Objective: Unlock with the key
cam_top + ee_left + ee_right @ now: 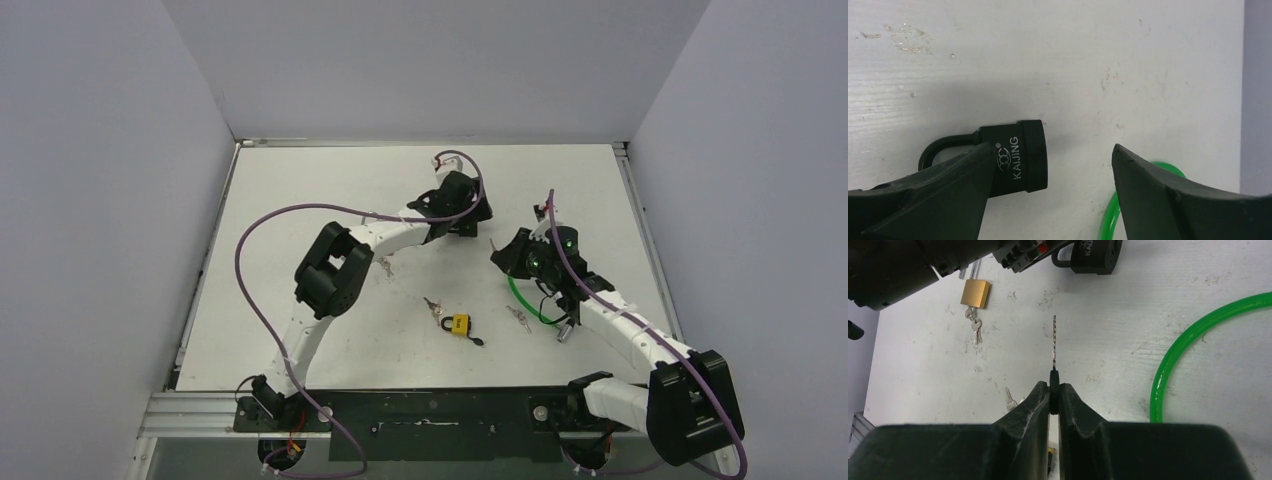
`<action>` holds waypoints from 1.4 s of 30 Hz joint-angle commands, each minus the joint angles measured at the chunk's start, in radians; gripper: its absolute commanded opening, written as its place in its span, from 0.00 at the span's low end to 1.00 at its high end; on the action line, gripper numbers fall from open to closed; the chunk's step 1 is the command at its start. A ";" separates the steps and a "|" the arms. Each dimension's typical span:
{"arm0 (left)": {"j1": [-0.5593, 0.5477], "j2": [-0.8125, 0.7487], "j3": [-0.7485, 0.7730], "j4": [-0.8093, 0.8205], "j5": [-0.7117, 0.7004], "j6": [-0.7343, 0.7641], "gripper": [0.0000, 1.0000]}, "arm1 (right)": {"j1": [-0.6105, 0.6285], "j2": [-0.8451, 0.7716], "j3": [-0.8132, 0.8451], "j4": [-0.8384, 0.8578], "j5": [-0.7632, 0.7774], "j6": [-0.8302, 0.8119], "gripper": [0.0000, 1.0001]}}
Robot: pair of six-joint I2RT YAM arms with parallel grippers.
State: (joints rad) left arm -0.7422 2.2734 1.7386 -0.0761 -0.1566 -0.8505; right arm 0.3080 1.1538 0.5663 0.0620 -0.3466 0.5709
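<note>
A black padlock marked KAIJING lies flat on the white table, its shackle pointing left. My left gripper hovers over it, open; the left finger overlaps the lock body and the right finger stands well apart from it. My right gripper is shut on the black head of a key, whose thin blade points toward the black padlock with a gap between them. From above, the left gripper and right gripper face each other mid-table.
A green cable loop lies right of the key. A brass padlock with keys sits to the left. A yellow padlock, loose keys and a small silver piece lie nearer the arm bases.
</note>
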 commanded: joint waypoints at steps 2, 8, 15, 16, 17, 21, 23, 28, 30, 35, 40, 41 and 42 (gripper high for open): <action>-0.026 0.088 0.150 -0.250 -0.177 0.075 0.85 | -0.010 -0.054 -0.015 -0.016 0.034 -0.026 0.00; -0.047 0.160 0.269 -0.377 -0.200 0.119 0.86 | -0.014 -0.063 -0.022 -0.021 0.031 -0.017 0.00; -0.055 0.155 0.296 -0.406 -0.162 0.183 0.66 | -0.015 -0.068 -0.024 -0.022 0.027 -0.007 0.00; -0.054 0.148 0.302 -0.412 -0.157 0.199 0.59 | -0.016 -0.069 -0.023 -0.023 0.025 -0.005 0.00; -0.054 0.142 0.307 -0.420 -0.152 0.220 0.56 | -0.015 -0.071 -0.023 -0.022 0.023 -0.003 0.00; -0.052 0.107 0.316 -0.465 -0.118 0.363 0.43 | -0.015 -0.072 -0.022 -0.023 0.021 0.003 0.00; -0.052 0.083 0.298 -0.482 -0.100 0.449 0.39 | -0.015 -0.071 -0.023 -0.020 0.019 0.007 0.00; -0.040 -0.031 0.136 -0.471 0.013 0.656 0.34 | -0.015 -0.066 -0.030 -0.006 0.002 0.015 0.00; -0.026 -0.112 0.037 -0.440 0.073 0.717 0.34 | -0.016 -0.069 -0.039 0.011 -0.016 0.012 0.00; 0.005 -0.296 -0.208 -0.355 0.206 0.813 0.37 | -0.013 -0.049 -0.119 0.148 -0.071 0.006 0.00; 0.003 -0.411 -0.352 -0.337 0.259 0.959 0.43 | -0.004 0.013 -0.191 0.353 -0.197 0.032 0.00; 0.004 -0.423 -0.369 -0.346 0.267 0.990 0.45 | 0.000 0.023 -0.194 0.375 -0.210 0.037 0.00; 0.004 -0.431 -0.382 -0.357 0.277 1.021 0.47 | 0.005 0.033 -0.191 0.381 -0.213 0.037 0.00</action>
State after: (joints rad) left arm -0.7338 1.9549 1.3853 -0.4957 0.0326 -0.0021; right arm 0.3019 1.1561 0.3798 0.2359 -0.4652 0.5922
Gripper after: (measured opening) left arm 0.500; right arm 0.087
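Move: The black padlock lies about 5 cm below the left hand, 1 cm back and 2 cm to its left. From that hand, the brass padlock is some 22 cm left and 4 cm back, the loose keys 21 cm back and 12 cm left, all near table height. From the right hand, still holding the key, the black padlock is about 14 cm ahead, 5 cm left and 10 cm below; the green cable loop's middle is level, 10 cm right and 10 cm below. Left hand sinks about 4 cm, pinches the black padlock and brings it 16 cm back-left; key hand dips. ##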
